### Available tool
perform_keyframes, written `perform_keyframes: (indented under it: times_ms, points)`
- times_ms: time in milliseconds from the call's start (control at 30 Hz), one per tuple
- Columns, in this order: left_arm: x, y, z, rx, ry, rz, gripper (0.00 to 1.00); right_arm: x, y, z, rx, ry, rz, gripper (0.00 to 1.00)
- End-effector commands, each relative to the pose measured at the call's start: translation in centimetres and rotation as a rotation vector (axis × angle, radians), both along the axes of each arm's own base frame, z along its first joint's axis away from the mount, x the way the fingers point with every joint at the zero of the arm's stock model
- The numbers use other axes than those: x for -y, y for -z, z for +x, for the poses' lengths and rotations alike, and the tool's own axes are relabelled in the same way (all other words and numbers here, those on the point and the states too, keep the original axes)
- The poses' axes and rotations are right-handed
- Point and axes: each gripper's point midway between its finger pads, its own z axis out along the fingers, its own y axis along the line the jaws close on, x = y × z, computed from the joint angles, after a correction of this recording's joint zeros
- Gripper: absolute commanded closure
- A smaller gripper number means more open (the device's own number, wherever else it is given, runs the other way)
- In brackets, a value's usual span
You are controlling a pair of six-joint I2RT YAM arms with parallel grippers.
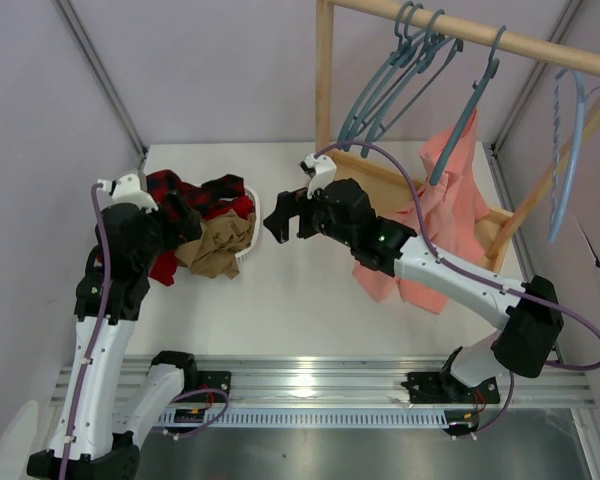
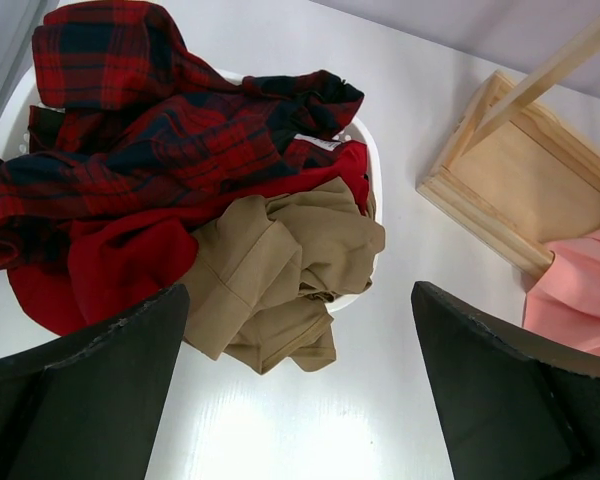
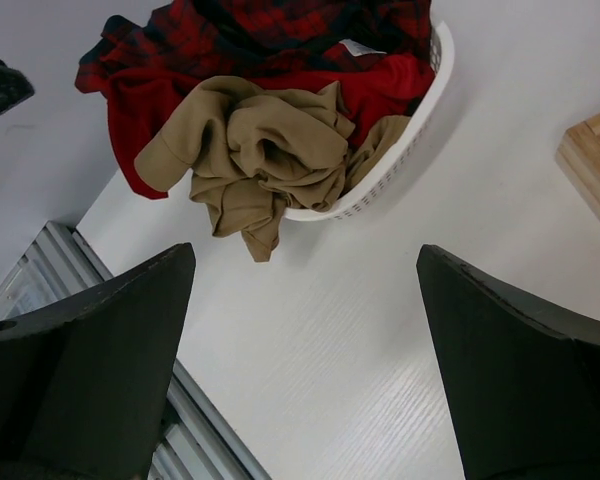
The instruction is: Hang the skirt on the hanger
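The red-and-black plaid skirt point(image 1: 195, 192) lies crumpled at the back of a white basket point(image 1: 251, 238) on the table's left. It also shows in the left wrist view point(image 2: 150, 130) and in the right wrist view point(image 3: 270, 30). Several slate-blue hangers point(image 1: 390, 85) hang empty on a wooden rail point(image 1: 520, 45) at the back right. My left gripper point(image 1: 185, 222) is open and empty just above the basket's near left side point(image 2: 300, 400). My right gripper point(image 1: 283, 222) is open and empty over bare table to the right of the basket point(image 3: 305, 380).
A tan garment point(image 1: 217, 250) and a plain red garment point(image 1: 165, 265) spill over the basket's front. A salmon-pink garment point(image 1: 435, 220) hangs from another slate-blue hanger point(image 1: 470, 110). A paler sky-blue hanger point(image 1: 570, 150) hangs at the far right. The rack's wooden base point(image 1: 375, 185) sits behind my right arm.
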Motion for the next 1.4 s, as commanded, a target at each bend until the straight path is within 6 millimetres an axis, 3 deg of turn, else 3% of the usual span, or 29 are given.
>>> perform_keyframes:
  times_ms: [0, 367, 467, 600, 700, 767, 900, 1000, 1033, 1133, 1200, 1367]
  points:
    - [-0.2, -1.2, -0.3, 0.051, -0.015, -0.004, 0.01, -0.2, -4.1, -1.4, 0.080, -0.039, 0.052, 0.01]
    - [1.3, -1.9, -0.8, 0.093, 0.119, 0.037, 0.01, -0.9, -5.7, -4.8, 0.125, -0.086, 0.053, 0.01]
    - [3.1, -3.8, -1.0, 0.160, 0.232, 0.032, 0.01, -0.8, -4.6, -5.2, 0.129, -0.073, 0.004, 0.01]
    - [5.4, -7.6, -0.6, 0.290, 0.355, -0.004, 0.01, 0.4, -1.0, -5.7, 0.072, -0.031, -0.099, 0.01]
    - [6.7, -9.7, 0.0, 0.331, 0.413, -0.023, 0.01, 1.6, 0.1, -6.3, 0.064, -0.002, -0.120, 0.00]
    - [6.8, -10.1, 0.4, 0.337, 0.414, -0.021, 0.00, 2.3, -0.4, -6.7, 0.069, 0.008, -0.102, 0.01]
    - [4.4, -7.6, 2.3, 0.186, 0.251, -0.020, 0.01, 3.5, -0.5, -6.8, 0.073, 0.040, -0.098, 0.01]
    - [1.7, -4.0, 3.9, 0.038, 0.087, 0.030, 0.00, 4.1, -0.4, -6.9, 0.078, 0.057, -0.098, 0.01]
    - [-0.2, -3.0, 4.5, 0.005, -0.007, 0.076, 0.00, 4.2, -0.1, -6.9, 0.079, 0.056, -0.103, 0.01]
    - [-3.1, -1.2, 5.3, -0.050, -0.144, 0.130, 0.00, 4.2, -0.1, -6.9, 0.088, 0.049, -0.111, 0.01]
    - [-3.9, 0.1, 6.8, -0.091, -0.163, 0.126, 0.00, 4.2, 0.0, -6.8, 0.096, 0.049, -0.118, 0.01]
    - [-3.4, 2.3, 10.8, -0.137, -0.117, 0.152, 0.03, 4.4, 0.0, -6.4, 0.106, 0.070, -0.129, 0.01]
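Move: The plaid skirt lies in the basket about 16 cm ahead of the left gripper, 6 cm to its left and 23 cm below. The tan cloth lies some 8 cm ahead and 4 cm right of that gripper, the red cloth about 5 cm ahead and 10 cm left, both at roughly 24 cm below. From the right gripper the skirt is about 13 cm ahead, 25 cm left and 21 cm below. Swing the open left gripper up and right, about 7 cm high, turning some 20 degrees clockwise; then sweep it down, left and forward towards the plaid skirt, undoing that turn and tipping the fingers down, to finish still above the cloth. Meanwhile draw the open, empty right gripper back about 7 cm, then 4 cm net to the right. ##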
